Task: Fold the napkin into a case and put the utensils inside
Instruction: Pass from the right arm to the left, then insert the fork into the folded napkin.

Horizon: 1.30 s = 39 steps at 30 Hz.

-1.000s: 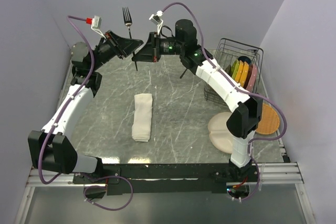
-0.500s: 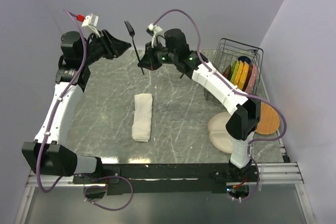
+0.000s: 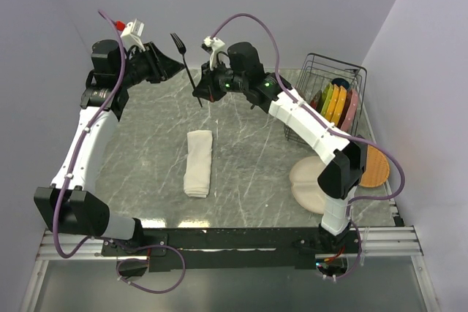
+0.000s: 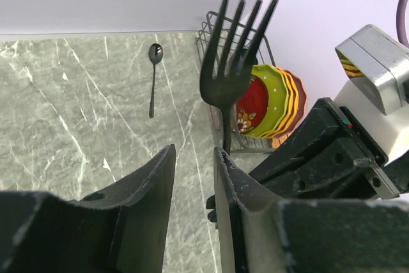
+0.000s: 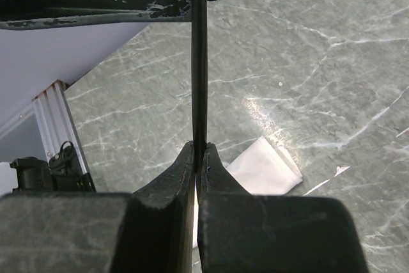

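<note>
The napkin lies on the marble table as a narrow folded cream strip; one end of it shows in the right wrist view. My right gripper is shut on the handle of the dark fork, held above the table's far side with its tines up. My left gripper is just left of the fork, its jaws apart with nothing between them. The dark spoon lies flat on the table farther back.
A wire dish rack with several colourful plates stands at the back right. A round beige plate and an orange woven mat lie by the right arm's base. Walls close the far and side edges.
My left gripper has opened off the fork and drawn back to the left. The fork stays in my right gripper, now tilted and shifted slightly right.
</note>
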{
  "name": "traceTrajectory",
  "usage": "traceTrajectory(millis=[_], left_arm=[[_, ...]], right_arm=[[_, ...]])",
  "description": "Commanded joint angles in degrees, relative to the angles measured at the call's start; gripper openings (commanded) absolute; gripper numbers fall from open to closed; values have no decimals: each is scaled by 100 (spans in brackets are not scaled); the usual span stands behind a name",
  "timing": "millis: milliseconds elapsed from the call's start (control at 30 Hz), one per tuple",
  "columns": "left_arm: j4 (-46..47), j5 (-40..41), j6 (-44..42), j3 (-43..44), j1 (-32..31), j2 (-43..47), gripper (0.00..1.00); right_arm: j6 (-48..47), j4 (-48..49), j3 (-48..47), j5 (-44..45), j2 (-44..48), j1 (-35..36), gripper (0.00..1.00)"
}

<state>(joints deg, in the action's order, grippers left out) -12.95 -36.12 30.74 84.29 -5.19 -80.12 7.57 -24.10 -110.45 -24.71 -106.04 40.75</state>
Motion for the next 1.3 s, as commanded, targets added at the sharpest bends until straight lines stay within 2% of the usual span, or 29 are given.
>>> traceTrajectory(millis=[0,433,533,667,733,800,867,967,1000,1100,1267], left_arm=[[143,-53,142,263,-35,40,36],[697,-308,643,8,-35,58,39],[592,-212,644,148,-61,-56,34],[452,-150,591,281,-140,-214,17],[373,-159,556,307,-201,-241,13],[337,-141,530,290,-228,-276,2],[250,-115,512,237,-237,-311,1],[-232,43,337,184,-237,-373,1],[-469,131,153,175,-237,-408,1],[-1145,88,-181,97,-237,-601,1],[-1588,-62,-174,-343,-245,-1040,1]], right_arm=[[-54,90,-90,-25,294,29,0],[-107,10,-82,-148,224,47,0],[-203,10,-73,-139,224,56,0],[-265,2,32,-122,250,73,0],[-309,19,68,-122,259,82,0],[-318,45,112,-122,268,82,0],[-327,37,129,-166,277,73,0],[-169,-121,68,-236,242,-23,37],[-47,-165,94,-245,233,-93,53],[446,-174,374,-429,207,-462,57],[965,-218,858,-701,-57,-954,56]])
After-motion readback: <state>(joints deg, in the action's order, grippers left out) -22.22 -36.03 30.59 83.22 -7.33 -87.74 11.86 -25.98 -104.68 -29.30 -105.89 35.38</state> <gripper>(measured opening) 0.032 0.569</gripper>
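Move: The right fingers hold the dark fork low on its handle, tines up; the left gripper, part open, is about 3 cm ahead of the right hand point, 4 cm to its left and 6 cm above. From the left hand, the fork's middle is roughly 3 cm to the right, 2 cm below and level fore and aft. The folded napkin lies some 14 cm back of the left hand, 3 cm to its right and 36 cm below. Easing about 2 cm to its right, the left hand rises slightly and shuts its fingers on the fork near the neck while the right keeps its hold on the handle. The right fingers then open and the hand draws off, down and to its right. The left lowers the fork about 9 cm, speeding up and tipping some 20 degrees downward. ##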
